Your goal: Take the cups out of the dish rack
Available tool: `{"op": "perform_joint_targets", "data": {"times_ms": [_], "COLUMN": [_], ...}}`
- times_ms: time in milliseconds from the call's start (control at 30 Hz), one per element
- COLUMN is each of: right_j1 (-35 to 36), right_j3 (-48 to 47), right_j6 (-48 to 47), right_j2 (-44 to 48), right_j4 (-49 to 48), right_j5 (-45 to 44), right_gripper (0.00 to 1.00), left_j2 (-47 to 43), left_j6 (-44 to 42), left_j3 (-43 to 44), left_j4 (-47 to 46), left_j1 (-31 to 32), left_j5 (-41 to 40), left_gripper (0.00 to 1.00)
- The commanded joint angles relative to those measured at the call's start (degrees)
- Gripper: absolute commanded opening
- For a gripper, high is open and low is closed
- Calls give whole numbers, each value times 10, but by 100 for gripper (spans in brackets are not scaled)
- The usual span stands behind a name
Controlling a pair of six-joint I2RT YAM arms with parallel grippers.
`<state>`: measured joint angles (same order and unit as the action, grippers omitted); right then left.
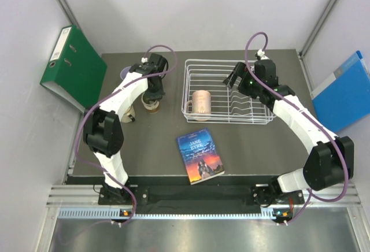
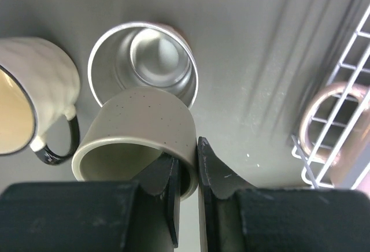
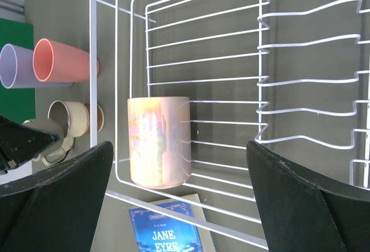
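My left gripper point(image 2: 189, 151) is shut on the rim of the beige-olive mug point(image 2: 139, 122), one finger inside and one outside. It holds the mug tilted beside a steel-lined cup point(image 2: 144, 61) and a cream mug with a black handle point(image 2: 32, 99), left of the dish rack point(image 1: 219, 60). The pale peach mug point(image 3: 159, 139) lies on its side in the rack's near-left corner point(image 1: 201, 103). My right gripper point(image 3: 179, 145) hangs wide open above the rack, empty point(image 1: 236, 78). A lilac tumbler point(image 3: 14, 66) and a salmon-pink cup point(image 3: 58, 61) stand on the table left of the rack.
A blue paperback point(image 1: 200, 155) lies on the table in front of the rack. A green binder point(image 1: 72, 67) leans at the far left edge. A blue folder point(image 1: 344, 90) sits at the right. The rack's upright prongs point(image 3: 306, 78) fill its right half.
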<state>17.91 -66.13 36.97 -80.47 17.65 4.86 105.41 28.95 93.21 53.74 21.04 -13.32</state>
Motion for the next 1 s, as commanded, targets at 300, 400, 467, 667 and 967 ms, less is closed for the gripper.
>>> {"op": "perform_joint_targets", "data": {"times_ms": [300,400,467,667,967], "right_j1": [10,13,14,14,15], "right_j3": [-20,-22,-26,-26,-26], "right_j6": [-8,-8,-8,-10,-13], "right_j2": [-35,-41,-44,-39,-34], "right_j4": [-13,-13,-8,5,11], "right_j5": [5,4,5,-7,-13], "right_gripper": [96,96,96,96,96], "left_j2": [-139,-143,-138,-124,-83], "left_j6": [45,44,44,61,54], "left_j3": [-155,-167,-176,-212,-235], "left_j4": [1,-6,-12,-36,-70], "left_j1": [6,6,4,4,1], "left_j5": [50,54,62,99,93], "left_gripper": [0,0,0,0,0]}}
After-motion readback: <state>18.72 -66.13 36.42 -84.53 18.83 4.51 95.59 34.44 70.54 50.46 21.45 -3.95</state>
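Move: The left gripper, already pinching the grey cup, has its clear table spot about 10 cm back, level sideways and some 12 cm below. The metal cup stands just under it, about 2 cm ahead and 2 cm left; the handled mug is some 11 cm left and level, both 8 cm down. From the right gripper, the pink mug lies roughly 13 cm left, 1 cm back and 14 cm below, that spot about 33 cm left, 10 cm back, 20 cm below. Bring the left gripper back about 9.5 cm, away from over the metal cup to the bare table on its near side, then let it sink as well, about 5.5 cm in all, tipping the fingers some 10 degrees nearer to vertical. Keep the pinch on the grey cup's wall. Meanwhile lower the open right gripper about 3 cm over the rack, tilting it slightly down. ##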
